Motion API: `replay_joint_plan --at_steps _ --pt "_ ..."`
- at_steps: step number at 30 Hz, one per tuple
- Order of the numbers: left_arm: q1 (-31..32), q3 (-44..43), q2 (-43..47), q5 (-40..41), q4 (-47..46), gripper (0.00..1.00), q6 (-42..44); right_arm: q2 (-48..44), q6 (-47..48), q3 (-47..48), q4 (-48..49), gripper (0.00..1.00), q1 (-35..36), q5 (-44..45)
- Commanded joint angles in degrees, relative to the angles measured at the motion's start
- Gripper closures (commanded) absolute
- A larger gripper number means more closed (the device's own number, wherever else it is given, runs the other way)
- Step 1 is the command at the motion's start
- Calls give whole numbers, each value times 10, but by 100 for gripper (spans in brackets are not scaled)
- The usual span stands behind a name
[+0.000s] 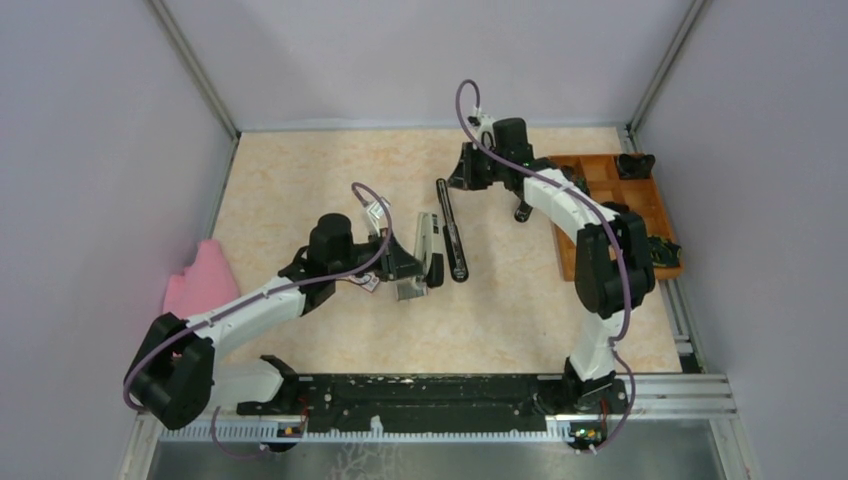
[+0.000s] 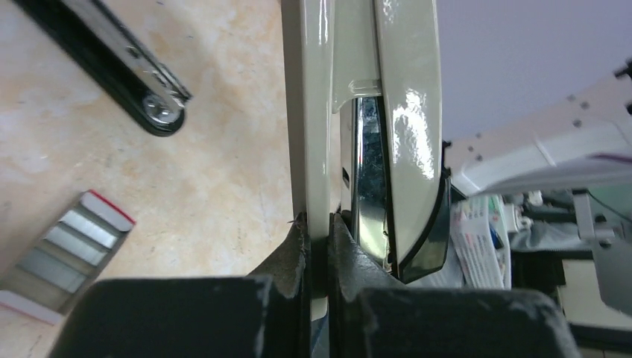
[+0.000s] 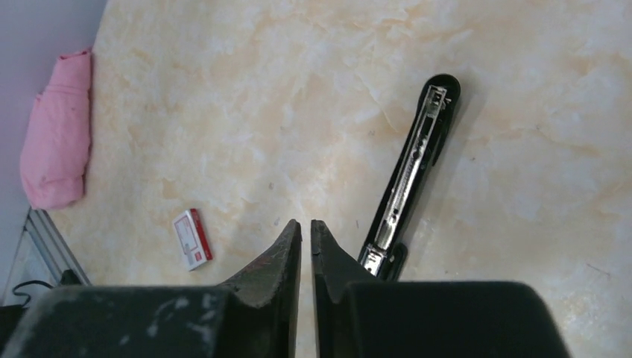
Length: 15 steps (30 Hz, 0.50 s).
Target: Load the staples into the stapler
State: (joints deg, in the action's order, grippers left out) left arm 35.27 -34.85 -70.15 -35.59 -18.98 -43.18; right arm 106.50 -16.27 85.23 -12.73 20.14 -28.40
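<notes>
The stapler is held up in my left gripper. Its cream top arm (image 1: 430, 245) (image 2: 402, 112) stands on edge, with my left gripper (image 1: 415, 263) (image 2: 317, 224) shut on its thin cream wall. A separate long black thing (image 1: 452, 235) (image 2: 112, 60) (image 3: 414, 171) lies flat on the table with a metal strip along it. My right gripper (image 1: 457, 181) (image 3: 305, 224) hangs shut and empty at the black thing's far end. A small red-and-white box (image 1: 408, 290) (image 2: 71, 250) (image 3: 192, 239) lies on the table. Grey bands show on it in the left wrist view, and I cannot tell whether they are the staples.
A pink cloth (image 1: 205, 280) (image 3: 56, 134) lies at the table's left edge. A wooden compartment tray (image 1: 655, 200) holding dark items stands at the right, partly behind my right arm. Grey walls close in the table on three sides.
</notes>
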Motion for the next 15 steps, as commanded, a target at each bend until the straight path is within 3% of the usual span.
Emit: replay_joint_plan --at_steps 1,9,15 --pt "-13 -29 0 109 10 100 -17 -92 -26 -64 73 84 2 39" --pt "-26 -9 -14 194 -21 100 -95 -234 -68 -209 158 47 22 71" --pt "-41 1 -17 216 -49 100 -153 -300 -112 -314 250 37 75 93"
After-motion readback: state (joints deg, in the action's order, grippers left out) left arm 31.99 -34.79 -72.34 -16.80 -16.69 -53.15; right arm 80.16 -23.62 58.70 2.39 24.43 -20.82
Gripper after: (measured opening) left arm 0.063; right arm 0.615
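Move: The gray stapler's middle lies about 18 cm back from the right hand and 6 cm to its left, nearly at its height. From the left hand, which already grips it near its near end, that middle is some 5 cm ahead and 1 cm right. From the right hand, the black stapler lies on the table 1 cm ahead, straight below by about 17 cm; the staple tray is roughly 16 cm back, 9 cm left, equally low. Backwards by some 8 cm, the empty right hand draws in towards the held gray stapler, dipping slightly before climbing about 5 cm, its nearly shut fingers spreading well over half open. The left hand keeps its pinch and brings the stapler forward to meet it, also a little left and down, turning it counter-clockwise by roughly 25 degrees. ##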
